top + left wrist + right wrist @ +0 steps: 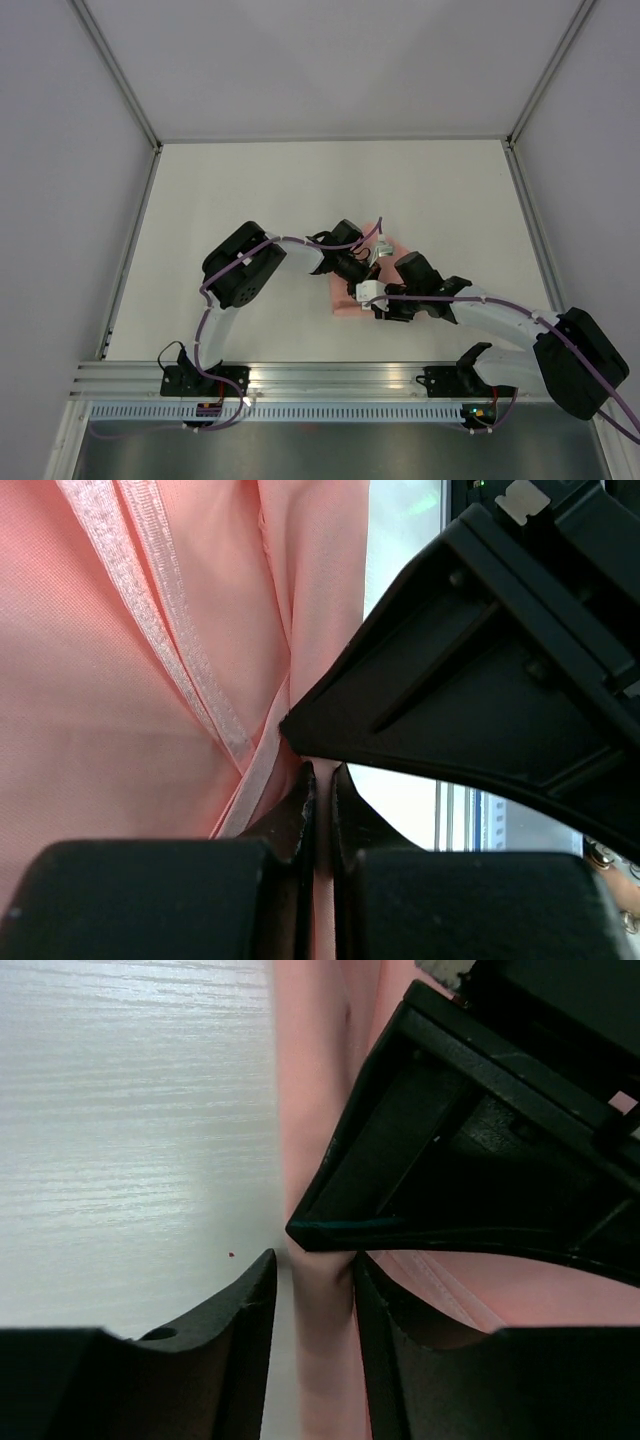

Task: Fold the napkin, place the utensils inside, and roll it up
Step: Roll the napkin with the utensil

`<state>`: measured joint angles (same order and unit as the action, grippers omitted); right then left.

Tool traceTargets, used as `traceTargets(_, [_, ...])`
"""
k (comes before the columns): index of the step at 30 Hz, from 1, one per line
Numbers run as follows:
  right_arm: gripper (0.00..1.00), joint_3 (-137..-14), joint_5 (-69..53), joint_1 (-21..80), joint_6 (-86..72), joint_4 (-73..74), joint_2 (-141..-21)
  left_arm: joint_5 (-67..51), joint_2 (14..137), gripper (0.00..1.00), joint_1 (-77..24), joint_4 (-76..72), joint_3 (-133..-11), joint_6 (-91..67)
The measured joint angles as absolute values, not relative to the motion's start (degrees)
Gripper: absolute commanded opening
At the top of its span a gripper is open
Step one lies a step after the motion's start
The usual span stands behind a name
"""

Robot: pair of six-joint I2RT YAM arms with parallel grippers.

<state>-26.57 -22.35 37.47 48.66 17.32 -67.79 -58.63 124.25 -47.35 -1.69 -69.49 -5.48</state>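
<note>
The pale pink napkin (345, 304) lies mid-table, mostly covered by both grippers. My left gripper (362, 268) comes in from the left and is shut on a thin fold of the napkin (120, 730), pinched between its tips (322, 772). My right gripper (378, 290) meets it from the right. Its jaws (315, 1260) straddle a rolled pink edge of the napkin (310, 1080); one finger touches the cloth and a slit of table shows beside the other. Each wrist view shows the other gripper's black finger (480, 680) (480, 1160) just above the tips. The utensils are hidden.
The white table (250, 200) is walled by pale panels at the back and sides. An aluminium rail (330, 378) with both arm bases runs along the near edge.
</note>
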Motion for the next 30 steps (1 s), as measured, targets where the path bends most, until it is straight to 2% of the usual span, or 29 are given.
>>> traceTargets(6, [0.22,-26.57,-21.69,38.13,47.4,14.87,-69.14,-59.13,124.42,0.02,-47.24,-1.28,-69.49,-6.09])
traceTargets(9, [0.12,-26.57,-21.67,38.15,47.05,14.52,-69.45,-59.37,124.46,0.13,-47.07,-1.13,-69.43,-6.2])
traceTargets(13, [0.03,-26.57,-21.93,38.15,47.0,14.0,-69.87,-58.96,124.07,0.26,-46.89,-1.02,-69.04,-6.39])
traceTargets(15, [0.0,-26.59,-22.24,38.17,47.09,13.56,-70.15,-57.98,123.11,0.29,-46.83,-0.84,-68.36,-6.61])
traceTargets(19, [0.01,-26.59,-22.7,38.41,47.2,12.45,-70.83,-54.37,120.01,0.38,-46.85,0.38,-66.7,-6.83])
traceTargets(25, [0.0,-26.87,-23.35,38.39,47.22,10.28,-72.25,-48.27,116.22,0.4,-47.0,2.15,-65.12,-7.07])
traceTargets(30, [0.0,-28.1,-24.82,37.89,47.79,9.91,-74.26,-41.69,110.19,0.38,-45.98,-3.7,-58.02,-11.31])
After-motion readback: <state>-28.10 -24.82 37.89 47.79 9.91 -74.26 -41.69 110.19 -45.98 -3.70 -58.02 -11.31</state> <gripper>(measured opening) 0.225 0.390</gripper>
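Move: The near, rolled edge of the napkin, running left to right, is pinched at the left fingertips. The same roll lies directly between the right gripper's open fingers, level with them, with the left gripper about 3 cm to the left of that gripper. The napkin's flat part stretches ahead, its middle some 7 cm farther out than either hand and a centimetre or so below. The napkin's near left corner is about 10 cm to the left of the left gripper, 2 cm nearer the base. Shut the right gripper on the napkin roll first and keep it pinched low, then draw it about 2 cm to the left and a little forward. Meanwhile open the left gripper to let go of the roll and bring it about 4 cm left and forward, rising 1.5 cm and turning counter-clockwise some 15 degrees as it comes away. ##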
